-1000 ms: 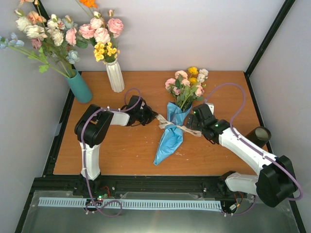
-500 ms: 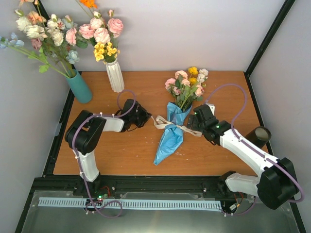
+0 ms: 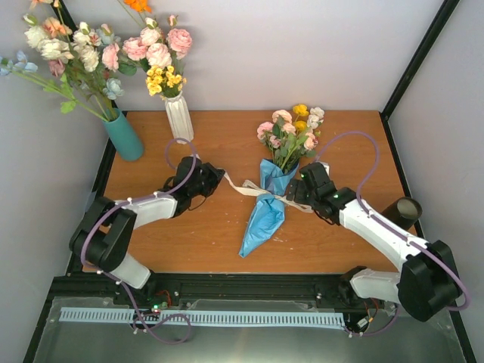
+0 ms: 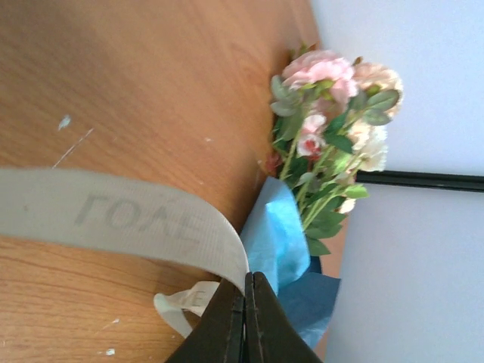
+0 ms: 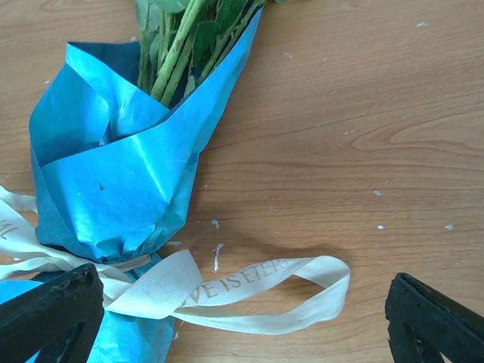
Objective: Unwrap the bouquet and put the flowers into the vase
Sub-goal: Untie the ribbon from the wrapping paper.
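Note:
The bouquet (image 3: 266, 204) lies mid-table, its blue paper cone (image 5: 113, 181) tied with a beige ribbon (image 3: 246, 187) and its pink, cream and yellow flowers (image 3: 291, 127) pointing to the back. My left gripper (image 3: 218, 178) is to its left, shut on a ribbon tail (image 4: 113, 215), which runs in a slack curve from the jaw tips (image 4: 246, 283) toward the paper (image 4: 283, 234). My right gripper (image 3: 297, 190) is wide open over the knot's right side. Its fingers (image 5: 45, 318) straddle a ribbon loop (image 5: 257, 291) lying on the wood. The dark vase (image 3: 403, 209) is at the table's right edge.
A teal vase (image 3: 125, 136) and a white ribbed vase (image 3: 179, 117), both full of flowers, stand at the back left. Black frame posts run along the table's sides. Bare wood (image 3: 189, 234) lies in front of the bouquet.
My left gripper closed on the ribbon tail and drew it to the left as the arm's elbow swung down and left. The right gripper stayed open beside the knot.

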You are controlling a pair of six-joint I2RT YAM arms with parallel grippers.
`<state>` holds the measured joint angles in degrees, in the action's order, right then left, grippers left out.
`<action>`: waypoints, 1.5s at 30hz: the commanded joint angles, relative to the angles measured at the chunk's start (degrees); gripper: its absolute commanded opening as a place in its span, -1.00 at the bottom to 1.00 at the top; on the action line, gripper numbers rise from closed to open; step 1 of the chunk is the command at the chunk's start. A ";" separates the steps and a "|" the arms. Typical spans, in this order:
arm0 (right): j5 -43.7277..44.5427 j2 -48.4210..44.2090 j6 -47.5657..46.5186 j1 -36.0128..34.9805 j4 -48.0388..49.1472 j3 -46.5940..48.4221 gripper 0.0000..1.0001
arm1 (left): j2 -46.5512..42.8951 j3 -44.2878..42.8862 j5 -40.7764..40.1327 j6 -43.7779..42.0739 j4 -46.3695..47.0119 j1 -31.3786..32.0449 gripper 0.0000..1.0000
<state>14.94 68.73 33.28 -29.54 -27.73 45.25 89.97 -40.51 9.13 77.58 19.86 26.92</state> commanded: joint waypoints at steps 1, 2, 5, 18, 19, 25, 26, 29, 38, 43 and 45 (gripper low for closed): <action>-3.02 3.40 -1.22 0.12 1.72 1.93 1.00 | -5.57 1.47 -3.96 -4.39 -2.81 0.51 -0.99; -3.70 4.47 -1.35 0.15 1.90 2.68 1.00 | -6.52 1.89 -4.33 -4.93 -3.29 0.45 -0.99; -5.79 8.69 -1.74 0.10 2.56 5.71 1.00 | -8.78 2.57 -4.93 -6.56 -4.55 0.50 -0.99; -13.75 27.46 -1.03 0.18 1.19 19.69 0.98 | -12.71 3.64 -5.43 -10.31 -7.61 0.51 -0.99; -14.18 28.56 -1.02 0.25 1.16 20.22 0.96 | -12.82 3.60 -5.44 -10.48 -7.71 0.51 -0.99; -17.07 33.75 -0.75 1.10 1.82 21.67 0.64 | -13.32 3.41 -5.76 -11.38 -8.58 0.50 -0.99; -17.77 34.41 -0.76 1.27 2.26 21.71 0.57 | -13.40 3.43 -5.86 -11.51 -8.68 0.51 -0.99; -19.39 36.41 -0.85 1.68 3.00 21.76 0.39 | -14.00 3.14 -6.53 -12.23 -9.43 0.51 -0.99; -19.67 38.76 -0.89 3.54 3.91 19.83 0.07 | -19.90 2.30 -13.56 -17.29 -15.27 0.51 -0.99; -19.51 38.92 -1.01 4.18 4.90 18.18 0.04 | -23.80 2.13 -18.00 -20.20 -18.41 0.49 -0.99; -19.51 39.07 -1.08 4.27 5.32 17.64 0.04 | -25.08 1.52 -19.51 -21.98 -19.63 0.50 -0.99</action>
<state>-6.48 105.91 32.45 -26.22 -21.04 65.10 67.88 -37.10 -4.08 60.58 3.55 27.33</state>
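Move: The wrapping paper above the ribbon knot lies about 8 cm ahead of the right hand, 8 to its left and 10 below; the knot is some 4 cm nearer and 2 farther left than that paper. The ribbon's right loop is roughly 2 cm ahead, 3 left and 12 below the hand, the flowers 20 ahead and 4 left. From the left hand, still holding the ribbon's end, the knot lies about 12 cm right, 3 back and 8 below. Right hand reaches left, forward and 9 cm down, half-closing on wrapping paper; left hand draws held ribbon up-left. ##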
